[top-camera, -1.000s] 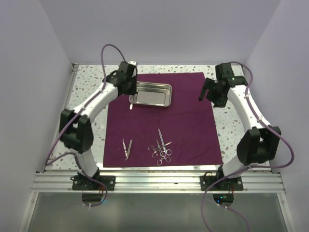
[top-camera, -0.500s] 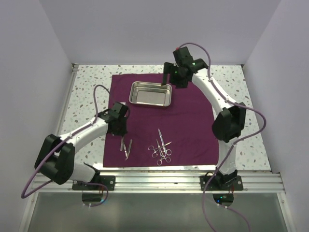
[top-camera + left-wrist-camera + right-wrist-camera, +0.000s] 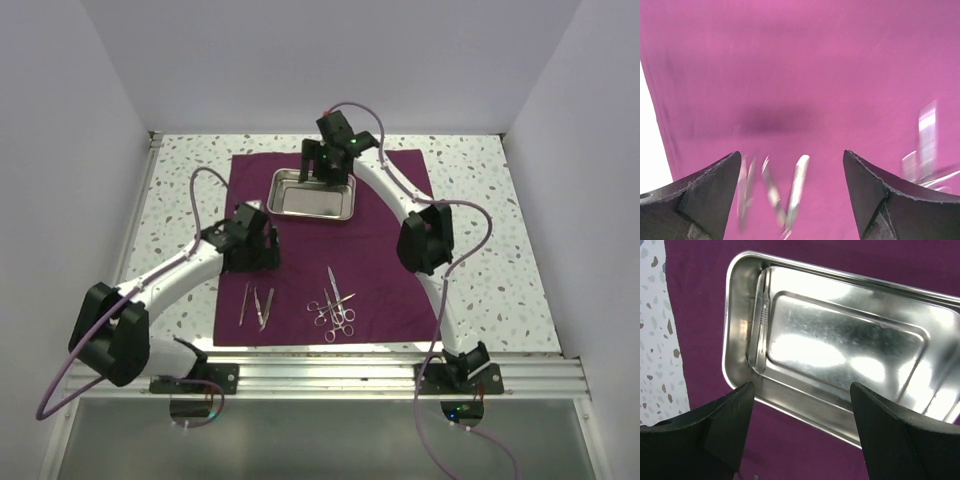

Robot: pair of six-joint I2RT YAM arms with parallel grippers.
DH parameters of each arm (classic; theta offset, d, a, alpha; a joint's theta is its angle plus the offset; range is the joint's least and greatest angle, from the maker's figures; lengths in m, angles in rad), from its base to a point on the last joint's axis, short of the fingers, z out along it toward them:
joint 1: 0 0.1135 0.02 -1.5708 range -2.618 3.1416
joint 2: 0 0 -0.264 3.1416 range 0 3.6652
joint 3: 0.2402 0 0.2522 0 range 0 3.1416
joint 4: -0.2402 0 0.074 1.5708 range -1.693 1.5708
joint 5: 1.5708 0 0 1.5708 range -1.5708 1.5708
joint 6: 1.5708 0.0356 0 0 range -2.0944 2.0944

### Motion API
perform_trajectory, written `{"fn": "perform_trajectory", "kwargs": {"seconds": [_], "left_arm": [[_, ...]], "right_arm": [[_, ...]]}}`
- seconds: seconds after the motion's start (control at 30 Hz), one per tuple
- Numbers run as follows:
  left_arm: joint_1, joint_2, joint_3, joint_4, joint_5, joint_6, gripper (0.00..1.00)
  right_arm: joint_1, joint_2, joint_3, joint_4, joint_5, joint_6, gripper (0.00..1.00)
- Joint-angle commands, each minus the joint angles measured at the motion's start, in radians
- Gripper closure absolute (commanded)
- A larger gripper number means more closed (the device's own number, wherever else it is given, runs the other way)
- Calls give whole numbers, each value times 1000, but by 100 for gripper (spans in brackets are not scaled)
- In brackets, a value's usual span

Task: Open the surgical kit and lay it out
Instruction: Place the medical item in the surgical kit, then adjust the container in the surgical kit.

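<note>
The dark purple cloth (image 3: 390, 250) lies spread flat on the table. On its far part stands the shiny steel tray (image 3: 312, 194), which fills the right wrist view (image 3: 840, 345) with one slim silvery instrument (image 3: 760, 320) along its inner wall. My right gripper (image 3: 323, 168) hovers open over the tray (image 3: 802, 385). Three slim instruments lie side by side near the cloth's front left, blurred in the left wrist view (image 3: 790, 192). Scissors and forceps (image 3: 335, 305) lie to their right. My left gripper (image 3: 256, 250) hangs open just beyond the slim instruments, holding nothing.
The cloth sits on a speckled white tabletop (image 3: 490, 250) enclosed by pale walls. An aluminium rail (image 3: 330, 375) with both arm bases runs along the near edge. The scissors' blurred blades (image 3: 927, 142) show at the right edge of the left wrist view.
My left gripper carried a tweezer from the tray to the front left, opened and left it beside the two slim instruments already there. My right arm swung left over the tray.
</note>
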Motion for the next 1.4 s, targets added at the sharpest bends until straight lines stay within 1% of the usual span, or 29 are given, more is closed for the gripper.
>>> {"fn": "perform_trajectory", "kwargs": {"seconds": [0.0,0.17,0.3,0.4,0.43,0.5,0.53,0.63,0.7,0.77,0.8,0.83,0.97,1.0,1.13,1.23,1.3,1.37], "left_arm": [[38,69,206,34,-50,58,13],[135,223,391,104,-57,149,17],[189,423,528,134,-44,185,25],[210,551,634,152,-28,207,35],[215,615,692,152,-26,218,42],[216,677,746,154,-24,231,48],[218,705,770,151,-24,238,53],[223,797,858,154,-21,255,60],[224,844,884,155,-9,259,61],[230,866,913,154,2,265,70],[232,881,924,144,8,267,79],[232,886,947,135,8,268,100],[227,836,982,117,-7,291,100],[218,828,999,88,-42,299,100],[192,820,1161,-9,-92,343,100],[161,835,1250,-72,-110,397,100],[149,844,1270,-101,-115,439,100],[141,828,1235,-96,-113,434,100]], "right_arm": [[50,54,99,94,-7,27,19],[59,100,105,157,20,90,20],[61,105,96,154,52,87,20],[62,68,41,145,57,66,20],[61,42,3,137,57,52,20],[59,20,-25,122,57,35,20],[59,8,-38,110,81,26,21],[59,-44,-117,74,98,-8,20],[61,-87,-156,71,109,-23,20],[57,-113,-208,70,123,-31,20],[56,-131,-222,68,126,-33,20],[54,-141,-243,70,128,-33,20],[51,-156,-259,70,137,-28,20],[50,-161,-257,70,147,-28,20],[45,-174,-256,91,171,-11,20],[39,-170,-242,88,169,1,20],[38,-168,-237,85,171,3,20],[38,-173,-240,83,177,4,20]]}}
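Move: The tray's middle is about 25 cm ahead of the empty left hand, 14 cm to its right and 3 cm lower; its left rim is some 25 cm ahead and 1 cm right. The just-laid instrument is about 8 cm back and 3 cm left, the scalpel 10 cm back and 4 cm right. For the right hand, the tray's middle lies roughly 5 cm ahead, 1 cm right and 9 cm below. Left hand reaches about 25 cm forward, pinches the tray's left rim, lifts it; right swings left, then back right. ##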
